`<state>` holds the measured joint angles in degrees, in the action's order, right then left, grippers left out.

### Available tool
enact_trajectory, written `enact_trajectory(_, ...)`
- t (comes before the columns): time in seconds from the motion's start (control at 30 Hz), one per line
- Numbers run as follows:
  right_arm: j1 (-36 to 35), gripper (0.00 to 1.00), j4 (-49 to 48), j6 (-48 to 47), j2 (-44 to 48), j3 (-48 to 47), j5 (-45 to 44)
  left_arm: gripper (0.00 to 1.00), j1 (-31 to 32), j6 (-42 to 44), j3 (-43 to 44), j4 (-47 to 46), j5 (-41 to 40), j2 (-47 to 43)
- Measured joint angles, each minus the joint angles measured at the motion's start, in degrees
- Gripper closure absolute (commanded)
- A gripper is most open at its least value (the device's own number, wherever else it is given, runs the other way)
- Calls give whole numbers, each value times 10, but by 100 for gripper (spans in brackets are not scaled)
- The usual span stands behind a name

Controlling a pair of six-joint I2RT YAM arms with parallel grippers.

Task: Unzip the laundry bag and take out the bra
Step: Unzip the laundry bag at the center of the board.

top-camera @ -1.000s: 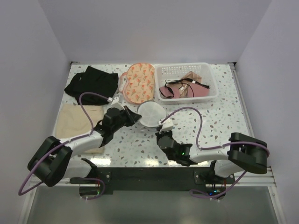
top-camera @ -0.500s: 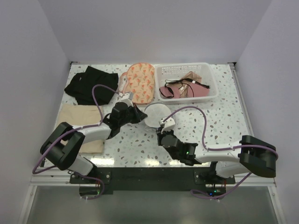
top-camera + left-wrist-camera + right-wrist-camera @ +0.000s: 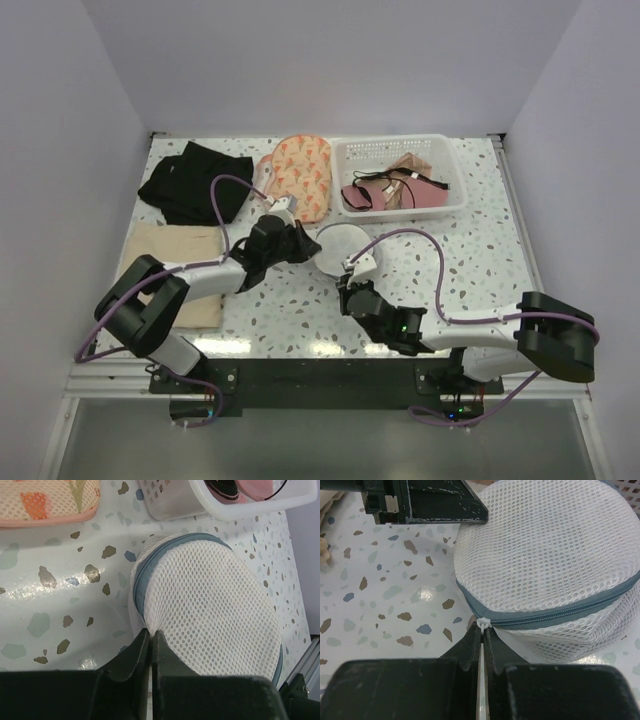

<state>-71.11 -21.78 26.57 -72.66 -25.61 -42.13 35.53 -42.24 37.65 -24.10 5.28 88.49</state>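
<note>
The laundry bag (image 3: pixel 338 244) is a round white mesh pouch with a grey-blue zipper band, sitting mid-table. In the left wrist view the bag (image 3: pixel 210 610) fills the centre, and my left gripper (image 3: pixel 151 632) is shut, pinching a fold of its mesh at the near edge. In the right wrist view the bag (image 3: pixel 545 550) shows its closed zipper (image 3: pixel 560 614). My right gripper (image 3: pixel 482 630) is shut on the white zipper pull (image 3: pixel 483 625) at the bag's left end. No bra shows inside the bag; its contents are hidden by the mesh.
A white plastic basket (image 3: pixel 448 201) at the back right holds pink and black garments. An orange patterned pouch (image 3: pixel 300 175) lies beside it, a black garment (image 3: pixel 195 180) at the back left, and a beige cloth (image 3: pixel 170 262) on the left.
Both arms have shifted only slightly, keeping the bag mid-table. The left forearm has swung up over the beige cloth.
</note>
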Motion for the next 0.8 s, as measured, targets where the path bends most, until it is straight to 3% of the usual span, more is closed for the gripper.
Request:
enact_trajectory(0.33,3,100,3,-2,0,2,18,90,14,15,42,29,-10,41)
enact_trajectory(0.6,2,100,4,1,12,5,27,48,16,32,62,33,-44,62)
enact_trajectory(0.8,-1,100,0,13,39,19,27,36,12,40,69,62,-92,64)
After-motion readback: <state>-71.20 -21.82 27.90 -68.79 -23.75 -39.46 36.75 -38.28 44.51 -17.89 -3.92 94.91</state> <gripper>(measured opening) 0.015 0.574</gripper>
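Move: The left hand is at the laundry bag's left edge, mesh gathered at its shut fingertips; the bag's middle lies about 6 cm right and 1 cm back. The floral bag is some 16 cm ahead and 4 cm left, the white basket about 16 cm ahead and 19 cm right. From the right hand, already pinching the zipper pull, the laundry bag's middle is about 8 cm ahead and 1 cm right. The left hand lets go of the mesh edge, opening about halfway while moving roughly 3 cm forward and down. ##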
